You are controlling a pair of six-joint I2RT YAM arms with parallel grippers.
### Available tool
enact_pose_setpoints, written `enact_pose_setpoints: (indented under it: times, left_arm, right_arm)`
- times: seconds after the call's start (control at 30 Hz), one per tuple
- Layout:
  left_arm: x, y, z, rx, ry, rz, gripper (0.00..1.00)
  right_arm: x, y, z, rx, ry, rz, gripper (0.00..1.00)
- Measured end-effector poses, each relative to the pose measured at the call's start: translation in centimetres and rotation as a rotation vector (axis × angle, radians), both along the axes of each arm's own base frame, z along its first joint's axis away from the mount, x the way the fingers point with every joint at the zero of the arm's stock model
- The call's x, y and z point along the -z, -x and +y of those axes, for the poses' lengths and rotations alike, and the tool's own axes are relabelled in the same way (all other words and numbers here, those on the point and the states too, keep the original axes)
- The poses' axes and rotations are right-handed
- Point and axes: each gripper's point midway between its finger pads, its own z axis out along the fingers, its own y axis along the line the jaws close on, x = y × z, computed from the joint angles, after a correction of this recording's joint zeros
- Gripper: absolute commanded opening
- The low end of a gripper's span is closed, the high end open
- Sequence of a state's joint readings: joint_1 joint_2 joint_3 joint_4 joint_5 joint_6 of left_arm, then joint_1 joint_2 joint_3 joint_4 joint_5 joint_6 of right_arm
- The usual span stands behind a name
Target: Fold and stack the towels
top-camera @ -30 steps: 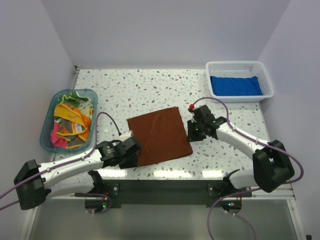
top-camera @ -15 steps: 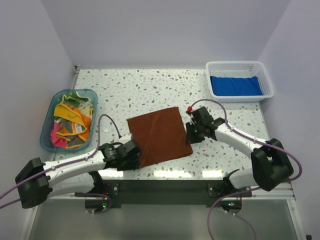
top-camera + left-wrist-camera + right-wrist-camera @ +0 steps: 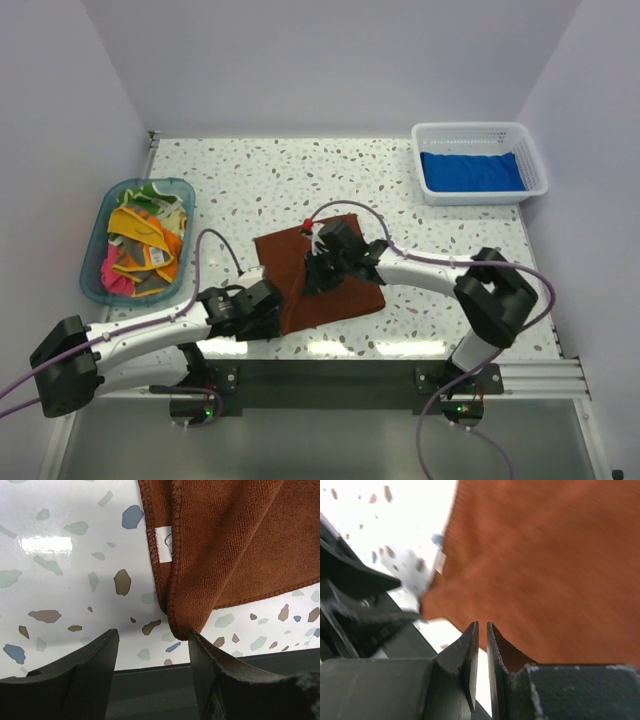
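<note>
A rust brown towel (image 3: 288,258) lies flat at the table's middle, its doubled hemmed corner (image 3: 186,622) with a white label nearest the left arm. My left gripper (image 3: 266,304) sits at that near-left corner and stands open (image 3: 152,645), with the corner just touching the inside of its right finger (image 3: 200,650). My right gripper (image 3: 316,274) hovers over the middle of the towel (image 3: 545,555). Its jaws (image 3: 482,626) are almost together with a thin slit, and no cloth shows between them. A royal blue towel (image 3: 470,170) lies in the white basket.
The white mesh basket (image 3: 481,131) stands at the back right. A teal tub (image 3: 96,227) at the left holds several crumpled towels (image 3: 140,245) in orange, yellow, green and pink. The table's dark front edge (image 3: 150,666) runs just in front of the left gripper.
My right arm has swung left from the brown towel's right edge to above its middle. The left gripper drew slightly towards the table's front edge, then stayed put.
</note>
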State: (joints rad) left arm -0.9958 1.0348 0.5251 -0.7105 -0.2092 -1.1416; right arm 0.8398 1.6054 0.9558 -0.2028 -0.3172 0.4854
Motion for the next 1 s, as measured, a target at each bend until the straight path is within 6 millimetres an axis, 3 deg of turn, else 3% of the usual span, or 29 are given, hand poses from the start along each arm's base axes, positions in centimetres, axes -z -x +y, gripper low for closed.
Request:
enact_pose_setpoints:
  times: [0.1, 0.17, 0.33, 0.43, 0.67, 0.8, 0.87, 1.0]
  left_arm:
    - [0.1, 0.0, 0.0, 0.0, -0.001, 0.001, 0.63]
    - [0.1, -0.1, -0.1, 0.0, 0.0, 0.0, 0.63]
    - [-0.4, -0.4, -0.4, -0.002, 0.008, -0.01, 0.63]
    - [-1.9, -0.9, -0.8, -0.006, 0.031, -0.039, 0.63]
    - [-8.1, -2.6, -1.6, -0.031, 0.122, -0.158, 0.63]
    - [-12.0, -3.2, -0.9, -0.056, 0.145, -0.224, 0.63]
    - [-13.8, -3.5, -0.4, -0.072, 0.154, -0.26, 0.67]
    - [-15.5, -4.8, 0.5, -0.113, 0.146, -0.324, 0.68]
  right_arm:
    - [1.1, 0.4, 3.4, -0.039, -0.024, 0.013, 0.16]
    - [2.3, 0.7, 4.7, -0.049, -0.026, 0.029, 0.15]
    - [5.5, 0.7, 4.8, -0.028, 0.013, 0.078, 0.15]
    - [5.6, 0.6, 5.0, -0.017, -0.003, 0.085, 0.15]
    - [5.8, 0.5, 5.2, -0.006, -0.034, 0.077, 0.14]
    - [5.8, 0.5, 5.3, -0.003, -0.048, 0.074, 0.14]
    - [5.8, 0.5, 5.4, -0.004, -0.053, 0.072, 0.15]
    - [5.7, 0.5, 5.4, -0.007, -0.057, 0.07, 0.15]
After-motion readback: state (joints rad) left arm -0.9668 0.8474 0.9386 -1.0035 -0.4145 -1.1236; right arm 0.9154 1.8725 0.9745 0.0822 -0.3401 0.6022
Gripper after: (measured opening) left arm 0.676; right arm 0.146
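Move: The right hand's shut fingers are above the brown towel; the low wrinkle they go for lies about 5 cm left of them and 7 cm below, with hardly any difference forward or back. The towel's near left corner is some 10 cm left and 7 cm back of that hand. From the left hand the wrinkle is about 7 cm ahead and 7 cm right, the corner 2 cm right and practically level ahead, the white tag 5 cm ahead and 1 cm right. Down and to the left goes the right hand, about 6 cm down and 5 cm across, setting its still-shut fingertips onto the brown towel beside the wrinkle and then staying there. The left hand, already open at the near left corner, waits briefly, then rises away quickly, some 15 cm, drifting about 5 cm forward, its fingers tilting outward by roughly 20 degrees and staying open. ##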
